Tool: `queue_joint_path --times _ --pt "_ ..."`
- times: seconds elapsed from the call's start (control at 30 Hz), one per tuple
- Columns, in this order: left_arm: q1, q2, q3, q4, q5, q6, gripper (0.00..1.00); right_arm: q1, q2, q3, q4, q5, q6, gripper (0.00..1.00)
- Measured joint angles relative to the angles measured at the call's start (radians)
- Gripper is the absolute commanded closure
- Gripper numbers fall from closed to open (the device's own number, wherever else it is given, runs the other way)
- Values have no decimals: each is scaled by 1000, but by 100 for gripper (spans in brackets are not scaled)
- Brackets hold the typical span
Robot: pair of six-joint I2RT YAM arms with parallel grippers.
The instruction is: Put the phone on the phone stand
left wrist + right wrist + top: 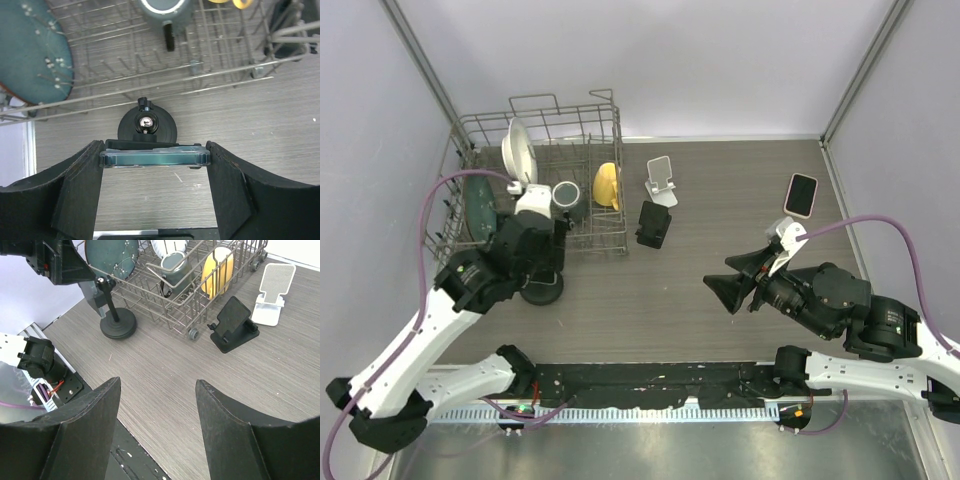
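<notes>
My left gripper (154, 165) is shut on a phone (154, 158) in a teal-edged case, seen edge-on between the fingers. The phone sits against the cradle of a black phone stand with a round base (147, 125), just in front of the dish rack. In the top view the left gripper (535, 250) covers the phone above the round base (542, 290). The stand also shows in the right wrist view (118, 322). My right gripper (735, 278) is open and empty over the table's middle right, also seen in its own view (157, 385).
A wire dish rack (610, 125) with plates, a mug and a yellow item stands at the back left. A white stand (662, 180) and a black stand (654, 224) stand right of it. A second phone (801, 194) lies at the far right.
</notes>
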Motion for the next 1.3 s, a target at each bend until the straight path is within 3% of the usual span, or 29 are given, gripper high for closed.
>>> queue_joint_path --times 0.47,1.3 --pt "319 -118 -79 -14 136 137 100 0 0 0 8 -14 -10 33" --pt "385 -235 -179 103 193 216 100 0 20 -8 17 -26 -16 33"
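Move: The left gripper already holds the phone, with the round-based stand beneath it. The bare table spot for them is about 8 cm to its left, level in reach and some 24 cm below. The dish rack's front edge runs roughly 9 cm ahead; inside, the grey mug is about 23 cm ahead and 7 cm right, the teal plate some 21 cm ahead and 19 cm left. From the idle right hand, that spot lies about 57 cm left and 7 cm ahead. Bring the left gripper some 7.5 cm to the left along the front of the dish rack, carrying phone and stand together. Do nearly all of it quickly at the start, easing down about 1.5 cm and turning the wrist roughly 5 degrees counter-clockwise, then barely creep on. Keep the fingers pinched on the phone's two edges throughout. ##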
